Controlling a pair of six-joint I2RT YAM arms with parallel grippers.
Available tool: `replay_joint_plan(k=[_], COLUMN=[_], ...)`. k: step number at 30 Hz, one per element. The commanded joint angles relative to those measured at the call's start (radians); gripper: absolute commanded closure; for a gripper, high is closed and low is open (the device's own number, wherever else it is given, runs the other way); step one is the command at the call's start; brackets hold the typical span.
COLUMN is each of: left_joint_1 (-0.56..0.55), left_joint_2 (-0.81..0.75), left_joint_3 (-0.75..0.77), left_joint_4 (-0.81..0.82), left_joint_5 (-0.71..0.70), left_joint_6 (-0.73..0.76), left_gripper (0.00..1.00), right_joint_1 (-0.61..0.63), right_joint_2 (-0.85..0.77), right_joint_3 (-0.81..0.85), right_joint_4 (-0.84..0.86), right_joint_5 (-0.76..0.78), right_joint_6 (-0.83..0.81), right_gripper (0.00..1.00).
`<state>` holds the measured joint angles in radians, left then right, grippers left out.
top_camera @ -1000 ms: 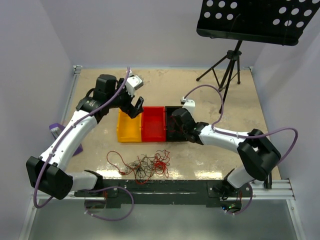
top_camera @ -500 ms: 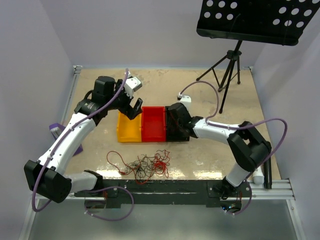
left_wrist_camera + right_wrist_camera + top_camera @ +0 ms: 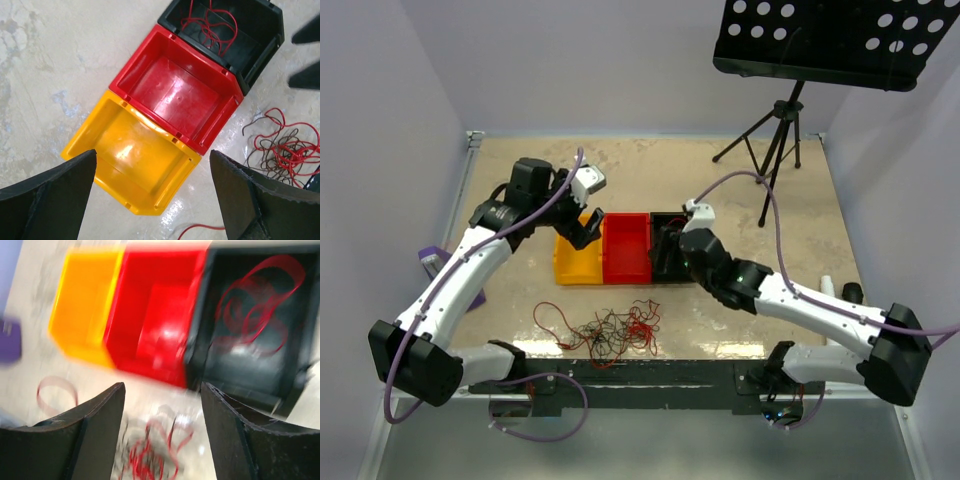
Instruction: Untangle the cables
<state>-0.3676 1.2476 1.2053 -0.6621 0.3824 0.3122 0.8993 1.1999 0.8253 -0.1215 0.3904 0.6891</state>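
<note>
The cables (image 3: pixel 610 333) lie in a red and dark tangle near the table's front edge, also seen in the left wrist view (image 3: pixel 286 146) and blurred in the right wrist view (image 3: pixel 150 455). One red cable (image 3: pixel 210 24) (image 3: pixel 257 305) lies coiled inside the black bin (image 3: pixel 672 268). My right gripper (image 3: pixel 667 243) (image 3: pixel 162 386) hangs open over that bin's near side with nothing between its fingers. Open as well, my left gripper (image 3: pixel 588 228) (image 3: pixel 152 154) hovers above the yellow bin (image 3: pixel 575 262) and holds nothing.
A red bin (image 3: pixel 627 250) sits between the yellow and black ones, all three side by side. A black music stand (image 3: pixel 775 135) stands at the back right. A purple object (image 3: pixel 432 262) lies at the left edge, and a metal rail (image 3: pixel 650 372) runs along the front.
My right gripper has opened at the black bin, and its arm has stretched out with the elbow swinging right. The right wrist view is blurred by motion. The left gripper has shifted only slightly.
</note>
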Motion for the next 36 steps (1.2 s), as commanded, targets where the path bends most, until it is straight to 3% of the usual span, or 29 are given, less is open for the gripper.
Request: replay_joint_plan(k=[1,6,12,22,25,27,30,36], left_joint_1=[0.006,0.004,0.004,0.004,0.004,0.004,0.004,0.001], left_joint_2=[-0.028,-0.028,-0.028,-0.043,-0.043,-0.045,-0.05,-0.056], left_joint_3=[-0.027,-0.03,-0.029,-0.036,-0.042,-0.046,-0.055,-0.076], left_joint_4=[-0.03,-0.048,-0.056,-0.067,-0.068,-0.067,-0.065,-0.053], left_joint_5=[0.035,0.039,0.044,0.047,0.053,0.058,0.076,0.222], left_joint_6=[0.051,0.067,0.068,0.074,0.073,0.076,0.082,0.082], left_gripper=[0.0,0.0,0.0,0.0,0.0,0.0,0.0,0.02], right_joint_1=[0.145,0.334,0.477,0.492,0.492,0.492,0.492,0.495], right_joint_2=[-0.089,-0.161,-0.079,0.09,0.112,0.116,0.078,-0.117], right_joint_3=[-0.09,-0.172,-0.201,-0.154,-0.144,-0.137,-0.108,-0.025], right_joint_4=[-0.102,-0.115,-0.153,-0.138,-0.126,-0.127,-0.15,-0.178], right_joint_5=[-0.094,-0.142,-0.127,-0.01,0.013,0.021,0.021,-0.067], right_joint_6=[0.068,0.171,0.291,0.305,0.311,0.311,0.294,0.173], right_gripper=[0.36,0.42,0.47,0.61,0.69,0.81,1.0,1.0])
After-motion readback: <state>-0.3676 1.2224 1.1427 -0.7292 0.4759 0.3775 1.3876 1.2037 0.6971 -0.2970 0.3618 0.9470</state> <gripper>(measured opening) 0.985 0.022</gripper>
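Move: The cables' red clump, at the right end of the tangle, lies about 18 cm back, 3 cm left and 15 cm below the right gripper. From that gripper, the black bin is some 4 cm ahead and 4 cm right, the red bin 4 cm ahead and 7 cm left, both about 14 cm lower. From the left gripper the red clump is roughly 22 cm back, 13 cm right and 20 cm below. Sweep the right gripper back about 19 cm from the bins and down some 14 cm onto the red clump, swinging slightly left and tipping the fingers about 20 degrees steeper. Close the half-open fingers at the bottom to pinch the red cable, then lift about 5 cm. Meanwhile ease the open left gripper about 3 cm back and slightly down. ##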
